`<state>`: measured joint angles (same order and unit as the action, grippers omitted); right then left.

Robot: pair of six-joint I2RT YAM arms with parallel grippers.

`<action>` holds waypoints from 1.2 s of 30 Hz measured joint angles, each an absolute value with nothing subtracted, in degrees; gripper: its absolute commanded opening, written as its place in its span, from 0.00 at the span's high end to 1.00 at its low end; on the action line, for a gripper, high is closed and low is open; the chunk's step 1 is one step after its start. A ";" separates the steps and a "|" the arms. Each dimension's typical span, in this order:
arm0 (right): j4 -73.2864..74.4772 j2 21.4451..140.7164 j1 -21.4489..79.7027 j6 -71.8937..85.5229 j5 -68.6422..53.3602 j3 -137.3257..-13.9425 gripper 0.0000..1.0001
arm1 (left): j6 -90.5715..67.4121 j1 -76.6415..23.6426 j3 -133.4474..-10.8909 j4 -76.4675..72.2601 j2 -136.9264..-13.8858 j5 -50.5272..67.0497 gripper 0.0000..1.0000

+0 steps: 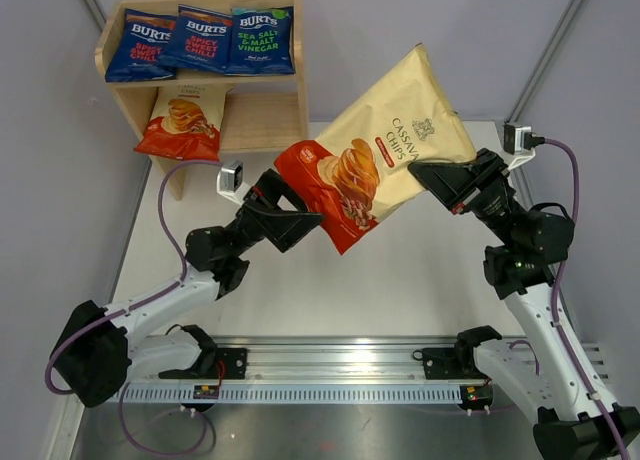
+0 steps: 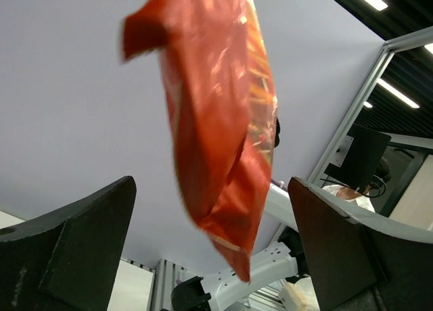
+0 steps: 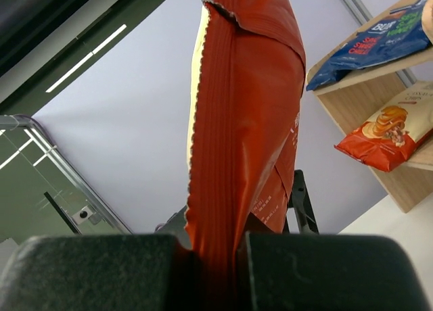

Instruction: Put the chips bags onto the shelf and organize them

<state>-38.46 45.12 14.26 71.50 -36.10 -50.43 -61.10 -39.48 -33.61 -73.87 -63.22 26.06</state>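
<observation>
A large cream chips bag [image 1: 385, 150] with a red-orange bottom hangs tilted in the air over the table. My right gripper [image 1: 440, 170] is shut on its right edge; in the right wrist view the bag's crimped seam [image 3: 223, 189] is pinched in that gripper [image 3: 216, 250]. My left gripper [image 1: 300, 215] is open at the bag's red lower end. In the left wrist view the bag [image 2: 216, 122] hangs between the wide-apart fingers [image 2: 88, 236], touching neither. The wooden shelf [image 1: 262, 115] holds three blue BURTS bags [image 1: 203, 38] on top and another cream bag [image 1: 185, 120] on its lower tier.
The shelf stands at the table's far left corner against the grey wall. Free lower-tier room lies right of the cream bag there. A metal rail [image 1: 340, 365] carrying both arm bases runs along the near edge. A frame post [image 1: 545, 50] rises at the back right.
</observation>
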 measured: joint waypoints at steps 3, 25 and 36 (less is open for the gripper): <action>-39.18 45.78 14.26 72.14 -36.23 -49.32 1.00 | -61.12 -40.69 -35.81 -73.87 -64.79 26.00 0.01; -14.98 38.94 14.26 51.75 -30.74 -47.53 0.32 | -61.14 -39.62 -26.98 -74.19 -66.65 21.78 0.87; 10.85 30.17 14.31 34.57 -11.40 -53.76 0.20 | -54.15 -37.34 -9.87 -60.14 -36.53 15.55 0.92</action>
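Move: The cassava bag, still held by the right gripper, has its middle about 15 cm to the right of the open left gripper, some 8 cm ahead and 6 cm above; its red end reaches almost between the left fingers. From the right gripper the bag's middle is about 10 cm left, 4 cm ahead and 3 cm up. The empty lower-shelf space lies roughly 38 cm ahead of the left gripper, 11 cm left and 20 cm below. The shelved cassava bag is some 32 cm left and 38 cm ahead, similarly low. Ease the left gripper 2–3 cm right and slightly up onto the red end of the cassava bag, and shut its fingers to pinch it. Then have the right gripper let go of its edge and back off down and right, swinging clockwise roughly 35 degrees, while the left sinks about 11 cm, then carries the bag left. ##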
